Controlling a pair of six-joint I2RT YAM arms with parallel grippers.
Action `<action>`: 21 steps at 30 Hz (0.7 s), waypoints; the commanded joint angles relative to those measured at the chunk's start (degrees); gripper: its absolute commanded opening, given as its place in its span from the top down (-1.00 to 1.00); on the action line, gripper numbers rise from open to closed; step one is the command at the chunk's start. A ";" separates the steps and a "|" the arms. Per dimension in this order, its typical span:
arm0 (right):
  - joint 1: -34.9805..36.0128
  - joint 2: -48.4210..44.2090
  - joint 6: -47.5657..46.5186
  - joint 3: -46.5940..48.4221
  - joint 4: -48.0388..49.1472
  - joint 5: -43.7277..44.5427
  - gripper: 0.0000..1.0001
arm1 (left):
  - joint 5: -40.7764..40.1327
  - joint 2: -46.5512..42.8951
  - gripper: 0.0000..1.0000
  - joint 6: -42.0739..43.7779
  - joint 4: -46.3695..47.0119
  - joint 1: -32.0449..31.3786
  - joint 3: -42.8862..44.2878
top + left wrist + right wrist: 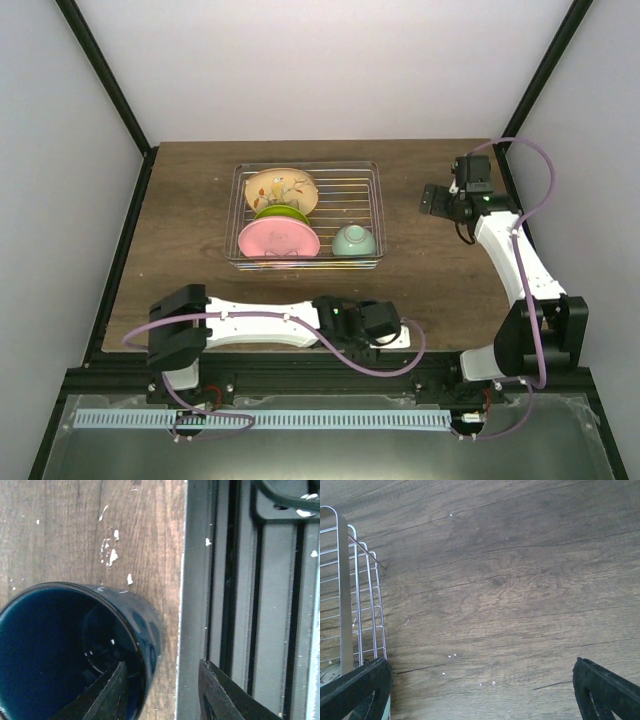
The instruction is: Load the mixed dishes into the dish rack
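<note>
The dish rack (378, 200) stands at the middle of the table and holds a cream floral plate (281, 188), a lime-green plate (282, 213), a pink plate (278, 239) and a small mint bowl (354, 240). The dark blue mug (75, 645) stands upright at the table's near edge. My left gripper (160, 667) straddles its wall, with one finger (112, 690) inside the mug and the other (220, 690) outside, apart from the wall. In the top view the left gripper (385, 330) hides the mug. My right gripper (432, 200) hangs open over bare wood, right of the rack.
A metal rail (240, 605) runs along the near table edge, right beside the mug. The rack's right wires (357, 605) show at the left of the right wrist view. White walls and black frame posts enclose the table.
</note>
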 commanded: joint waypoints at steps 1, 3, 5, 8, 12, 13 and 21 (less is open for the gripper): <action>-0.41 0.12 -0.65 -0.40 1.15 -1.01 -0.99 | -3.58 2.08 0.17 1.65 -2.04 -0.02 2.80; -0.39 0.09 -0.88 -0.60 1.32 -1.24 -1.00 | -3.85 3.28 0.17 1.90 -1.98 -0.02 3.28; -0.40 0.09 -1.05 -0.91 1.49 -1.40 -1.00 | -4.64 4.50 0.17 2.21 -1.82 -0.02 3.51; -0.39 0.17 -1.31 -1.47 1.79 -1.46 -1.00 | -4.98 6.09 0.17 2.78 -1.18 -0.02 3.75; -0.40 0.34 -1.42 -1.98 2.20 -1.92 -1.00 | -3.56 7.88 0.21 3.07 -0.40 -0.02 4.08; -0.41 0.32 -1.42 -2.11 2.28 -2.10 -1.00 | -3.27 8.26 0.27 3.08 -0.38 0.00 4.23; -0.47 0.17 -1.68 -2.71 2.86 -2.22 -0.99 | -1.36 7.22 1.00 2.68 0.83 0.01 4.25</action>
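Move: The dark blue mug stands just ahead of the left hand, its middle about 4 cm forward and 7 cm lower, its near wall almost under the open fingers. In the rack, the green bowl is some 18 cm beyond the mug and 3 cm to its left; the pink plate is equally far out, roughly 20 cm left of the mug. From the right hand the mug lies about 26 cm back, 12 cm left and 17 cm down. The left hand sinks about 4 cm astride the blue mug's near wall and closes, pinching the wall. ##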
